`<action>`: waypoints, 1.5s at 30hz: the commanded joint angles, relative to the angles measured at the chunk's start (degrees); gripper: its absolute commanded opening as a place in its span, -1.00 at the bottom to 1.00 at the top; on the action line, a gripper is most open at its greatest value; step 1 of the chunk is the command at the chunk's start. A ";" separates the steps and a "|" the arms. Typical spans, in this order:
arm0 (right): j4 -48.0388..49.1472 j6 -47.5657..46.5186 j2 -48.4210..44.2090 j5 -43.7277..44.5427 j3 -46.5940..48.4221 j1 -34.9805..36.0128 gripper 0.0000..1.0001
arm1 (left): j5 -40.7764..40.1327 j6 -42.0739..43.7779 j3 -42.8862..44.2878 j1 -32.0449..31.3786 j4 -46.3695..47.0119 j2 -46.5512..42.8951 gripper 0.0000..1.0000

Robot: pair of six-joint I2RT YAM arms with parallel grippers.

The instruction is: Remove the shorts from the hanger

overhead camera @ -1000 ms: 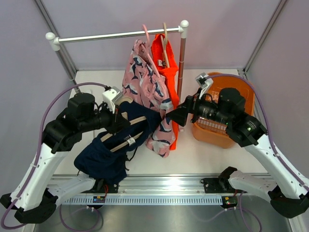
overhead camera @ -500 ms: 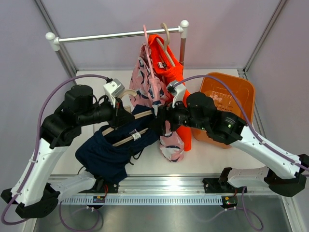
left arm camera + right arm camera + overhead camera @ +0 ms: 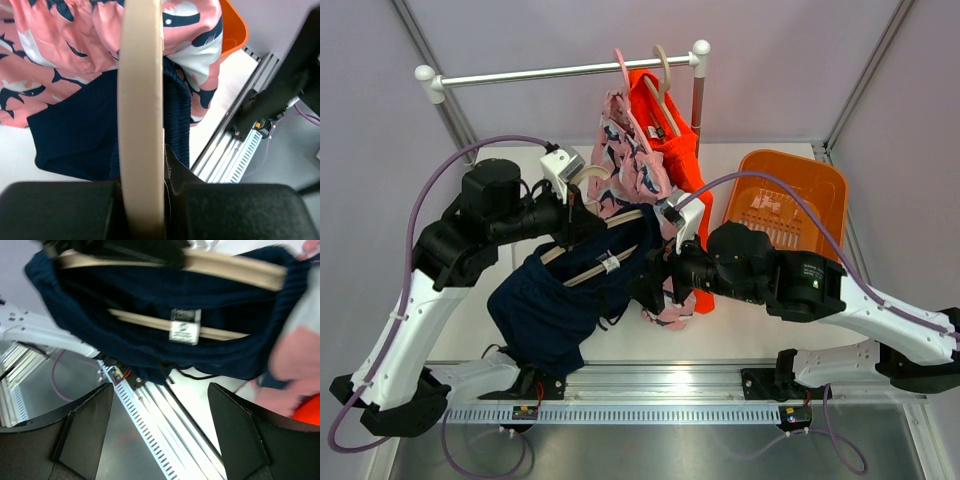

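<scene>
My left gripper (image 3: 570, 217) is shut on a beige wooden hanger (image 3: 603, 245) that carries the navy shorts (image 3: 555, 305), held off the rail over the table's left side. In the left wrist view the hanger (image 3: 141, 100) runs straight up from between the closed fingers, with the navy shorts (image 3: 75, 130) draped below it. My right gripper (image 3: 650, 288) is open just right of the navy shorts. In the right wrist view its jaws (image 3: 160, 430) hold nothing; the navy shorts (image 3: 150, 300) and their white label (image 3: 184, 325) lie just ahead. Pink patterned shorts (image 3: 630, 165) and orange shorts (image 3: 672, 140) hang from the rail.
A white rail (image 3: 555, 72) on a post (image 3: 699, 95) spans the back. An orange basket (image 3: 825, 185) stands at the right on the white table (image 3: 470, 330). A slotted metal strip (image 3: 150, 415) runs along the near edge below the right gripper.
The right arm has swung left from the basket, past the hanging shorts, to the navy pair. The left arm has lifted the hanger up and to the right.
</scene>
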 commanded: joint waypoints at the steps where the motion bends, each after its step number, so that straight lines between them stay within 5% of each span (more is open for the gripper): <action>1: 0.15 1.36 -0.87 2.39 1.08 2.39 0.69 | 0.90 -1.74 4.51 -0.28 9.95 0.99 -1.00; 6: 0.59 2.24 0.36 6.24 0.47 3.89 0.69 | 1.78 -1.91 6.00 -0.28 9.95 2.22 -1.00; 15: -5.82 1.72 5.63 29.19 6.43 3.28 0.65 | 1.08 -1.39 4.25 -0.28 7.05 -2.69 -1.00; 30: 1.12 -1.18 12.04 26.30 9.87 -4.02 0.47 | 2.32 -0.33 -0.67 -0.28 4.94 -6.30 -1.00; 33: 1.38 -2.15 13.97 26.21 11.54 -4.02 0.34 | 2.31 -0.07 -1.64 -0.28 4.59 -6.30 -1.00; 36: 0.50 -2.33 15.82 26.12 13.12 -4.55 -0.13 | 1.35 0.19 -2.08 -0.28 4.68 -6.83 -1.00; 37: 0.33 -2.33 16.00 25.86 13.21 -4.81 -0.43 | 1.00 0.54 -1.99 -0.28 4.33 -6.92 -1.00; 41: 0.15 -2.15 16.27 25.51 13.39 -5.77 -0.99 | -1.46 1.16 -2.08 -0.28 3.62 -7.27 -1.00; 45: -0.55 -1.98 15.05 25.51 12.77 -8.67 -1.00 | -3.31 1.43 -2.43 -0.28 3.36 -7.62 -1.00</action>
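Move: The right hand, open, has the right end of the navy shorts' waistband about 12 cm ahead, 1 cm to its right and 2 cm lower; the wooden hanger inside is roughly 9 cm ahead and 8 cm left, about level. The pink shorts hang about 17 cm ahead, 1 cm right, the orange ones some 20 cm ahead and 9 cm right, both lower. From the left hand, holding the hanger, that waistband end is about 13 cm right, level ahead, 4 cm below. After drawing back a little, the right hand reaches forward about 13 cm to the right end of the navy waistband, sinking slightly and swinging some 25 degrees clockwise, then shuts its open fingers and pinches the cloth. The left hand keeps its grip on the hanger, edging forward first, then coming back and left while it rises and sinks again. ##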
